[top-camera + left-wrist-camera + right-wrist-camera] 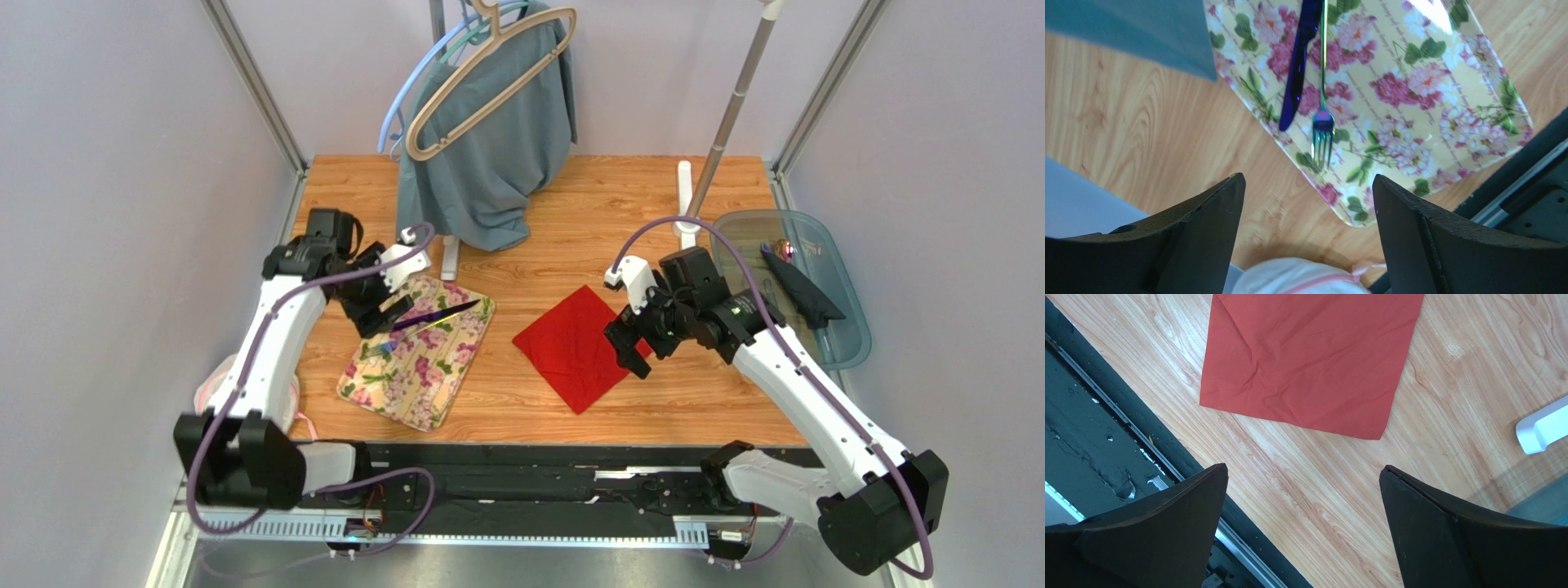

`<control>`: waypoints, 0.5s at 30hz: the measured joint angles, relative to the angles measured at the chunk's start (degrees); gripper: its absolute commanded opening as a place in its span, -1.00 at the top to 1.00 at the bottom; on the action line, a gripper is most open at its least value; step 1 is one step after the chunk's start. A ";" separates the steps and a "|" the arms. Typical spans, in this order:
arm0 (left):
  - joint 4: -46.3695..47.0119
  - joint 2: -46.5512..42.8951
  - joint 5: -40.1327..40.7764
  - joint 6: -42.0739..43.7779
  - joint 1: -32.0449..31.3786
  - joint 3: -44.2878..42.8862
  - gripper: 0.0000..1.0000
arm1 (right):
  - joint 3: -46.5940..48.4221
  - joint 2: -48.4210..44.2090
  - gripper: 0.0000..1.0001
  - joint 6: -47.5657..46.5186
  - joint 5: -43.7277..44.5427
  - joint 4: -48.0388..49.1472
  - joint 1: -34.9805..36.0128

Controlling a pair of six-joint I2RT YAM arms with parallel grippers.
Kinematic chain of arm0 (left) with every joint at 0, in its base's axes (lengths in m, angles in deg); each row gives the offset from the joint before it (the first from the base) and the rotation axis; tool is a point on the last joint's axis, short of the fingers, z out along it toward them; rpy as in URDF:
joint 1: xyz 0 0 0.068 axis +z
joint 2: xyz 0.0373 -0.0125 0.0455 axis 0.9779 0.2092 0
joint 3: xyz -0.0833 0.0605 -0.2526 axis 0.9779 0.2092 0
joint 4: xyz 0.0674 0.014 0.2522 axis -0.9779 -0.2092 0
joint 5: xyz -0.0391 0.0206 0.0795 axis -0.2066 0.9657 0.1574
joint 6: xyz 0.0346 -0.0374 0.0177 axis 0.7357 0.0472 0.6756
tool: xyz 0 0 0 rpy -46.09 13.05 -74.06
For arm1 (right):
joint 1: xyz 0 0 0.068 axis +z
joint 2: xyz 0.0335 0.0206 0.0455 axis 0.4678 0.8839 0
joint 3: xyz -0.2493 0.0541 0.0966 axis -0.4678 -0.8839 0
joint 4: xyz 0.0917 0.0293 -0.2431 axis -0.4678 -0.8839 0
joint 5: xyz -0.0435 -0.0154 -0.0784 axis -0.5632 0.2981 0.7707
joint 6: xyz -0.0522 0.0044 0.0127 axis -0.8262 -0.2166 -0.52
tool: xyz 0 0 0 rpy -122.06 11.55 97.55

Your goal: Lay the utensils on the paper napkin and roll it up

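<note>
Two utensils lie side by side on the floral mat: a dark blue-purple knife [1296, 67] and a thin fork [1322, 131] with green-purple tines; from above they show as a dark streak [436, 315] and a lighter one. My left gripper [372, 314] [1309, 190] hovers open over the mat's left edge, just short of the fork's tines, holding nothing. The red paper napkin [577, 347] [1309, 361] lies flat and slightly creased on the wooden table, with nothing on it. My right gripper [634, 343] [1303, 478] stands open and empty above the bare wood by the napkin's right corner.
The cream floral mat [417, 361] lies left of the napkin. A grey-green garment [491, 147] on a beige hanger [491, 74] hangs at the back. A clear bin [846, 331] with dark items sits at the right edge. A white-pink cloth [1303, 278] lies near the left arm.
</note>
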 measured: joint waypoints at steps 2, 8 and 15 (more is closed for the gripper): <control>1.01 5.11 -0.35 1.46 -0.63 -2.29 -0.45 | 0.00 0.09 -1.00 0.02 -0.37 -0.11 -0.31; 3.37 21.73 -1.55 6.32 -2.16 -9.70 -0.13 | 0.00 0.46 -1.00 0.02 -0.96 -0.15 -1.40; 5.99 32.98 0.96 9.64 -5.11 -12.26 -0.05 | 0.00 0.87 -1.00 0.02 -1.29 -0.17 -2.58</control>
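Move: The knife on the flowered tray is what my left hand goes for: its middle lies about 9 cm ahead of the hand, 9 to the right and 15 below, with the handle end coming back towards the hand. The fork is beside it, some 7 cm ahead and 9 to the right; the white stand foot is about 20 cm ahead and 13 to the right. From my idle right hand the knife is roughly 17 cm ahead and 38 to the left. I swing my left hand down and forward over the tray's far part towards the knife's handle, sinking about 9 cm while reaching some 9 forward, drifting a little right; the forward reach dies out and the end is nearly straight down. On the way I narrow the fingers from nearly wide to about half open, turn the hand some 15 degrees clockwise and tip it more steeply down, stopping still above the utensils. ##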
